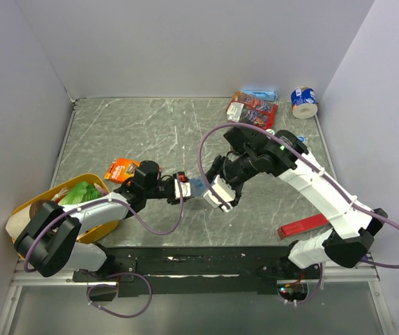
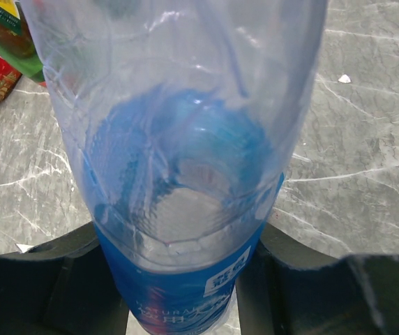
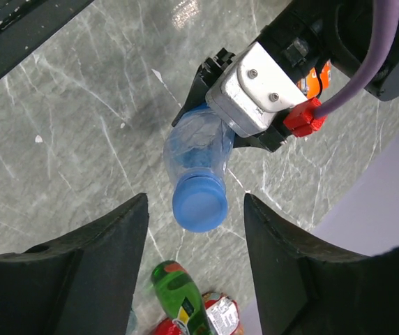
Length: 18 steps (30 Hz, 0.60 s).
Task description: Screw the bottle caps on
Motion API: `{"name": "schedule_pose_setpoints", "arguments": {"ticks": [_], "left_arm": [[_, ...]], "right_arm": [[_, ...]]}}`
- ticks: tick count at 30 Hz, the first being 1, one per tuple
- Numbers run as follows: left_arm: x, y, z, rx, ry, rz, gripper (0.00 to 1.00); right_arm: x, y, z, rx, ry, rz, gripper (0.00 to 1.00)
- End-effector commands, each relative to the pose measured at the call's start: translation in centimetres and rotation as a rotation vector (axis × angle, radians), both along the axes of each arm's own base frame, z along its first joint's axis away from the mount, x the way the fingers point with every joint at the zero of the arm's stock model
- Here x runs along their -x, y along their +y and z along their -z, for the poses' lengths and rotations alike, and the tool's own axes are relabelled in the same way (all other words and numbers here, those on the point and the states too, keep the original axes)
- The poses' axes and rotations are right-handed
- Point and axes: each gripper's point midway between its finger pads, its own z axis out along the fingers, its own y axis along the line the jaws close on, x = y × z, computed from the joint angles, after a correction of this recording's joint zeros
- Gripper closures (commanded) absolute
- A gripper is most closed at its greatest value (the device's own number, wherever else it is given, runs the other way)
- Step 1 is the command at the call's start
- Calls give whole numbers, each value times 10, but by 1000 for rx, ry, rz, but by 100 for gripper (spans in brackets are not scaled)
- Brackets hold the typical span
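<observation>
My left gripper (image 1: pixel 183 188) is shut on the clear water bottle (image 1: pixel 194 186) and holds it sideways above the table, neck pointing right. In the left wrist view the bottle (image 2: pixel 178 139) fills the frame, its blue label low between my fingers (image 2: pixel 304 279). A plain blue cap (image 3: pixel 199 206) sits on the bottle's neck. My right gripper (image 3: pixel 196 201) is open, its fingers (image 3: pixel 109 258) standing either side of the cap with gaps. It also shows in the top view (image 1: pixel 220 192). The dark green bottle (image 3: pixel 180 296) lies beyond, also at the left wrist view's corner (image 2: pixel 4 35). The other two caps are not clearly visible.
A yellow bowl (image 1: pixel 25 206) holding green items sits at the left edge, an orange packet (image 1: pixel 121 169) beside it. Red snack packets (image 1: pixel 252 108) and a blue-and-white can (image 1: pixel 303 102) lie at the back right. A flat red object (image 1: pixel 303 225) lies at the front right.
</observation>
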Motion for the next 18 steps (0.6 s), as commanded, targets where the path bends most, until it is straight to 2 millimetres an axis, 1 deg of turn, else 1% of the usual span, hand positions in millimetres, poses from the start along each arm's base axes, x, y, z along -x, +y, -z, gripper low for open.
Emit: {"name": "schedule_pose_setpoints", "arguments": {"ticks": [1,9,12,13,15,16,18], "left_arm": [[-5,-10,-25,49,-72,49,99],[-4,-10,-27,56,-81,48,99],[-6,-10,-28,58,-87,44,99],[-6,-10,-27,57,-85,42,99],[-8,-9,-27,60,-87,29,99],[-8,-9,-27,68,-69,14,99],[-18,-8,-35,97,-79,-42,99]], "right_arm": [[3,-1,-3,18,-2,-20,39],[-3,1,3,46,12,4,48],[-6,2,4,57,22,20,56],[-6,2,3,56,25,24,60],[-10,4,5,63,41,55,65],[-12,5,2,57,59,90,70],[-20,12,3,51,92,150,73]]}}
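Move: The blue cap already sits on the neck of the bottle my left hand holds. It is almost between my open right fingers, roughly 1 cm ahead, 1 cm left and 2 cm below. From my right hand the green bottle stands about 21 cm ahead, 12 cm right and 14 cm lower; the clear bottle is some 16 cm ahead, 20 cm right and 15 cm lower. From my left hand the cap is about 1 cm ahead, 5 cm right and 12 cm up. I close my right fingers from well open onto the two sides of the blue cap, easing the hand about 1.5 cm forward and 1 cm down so the tips come round it and pinch it, with hardly any wrist turn. My left hand stays put and keeps its grip on the bottle's label, holding it tilted up towards the right hand. ##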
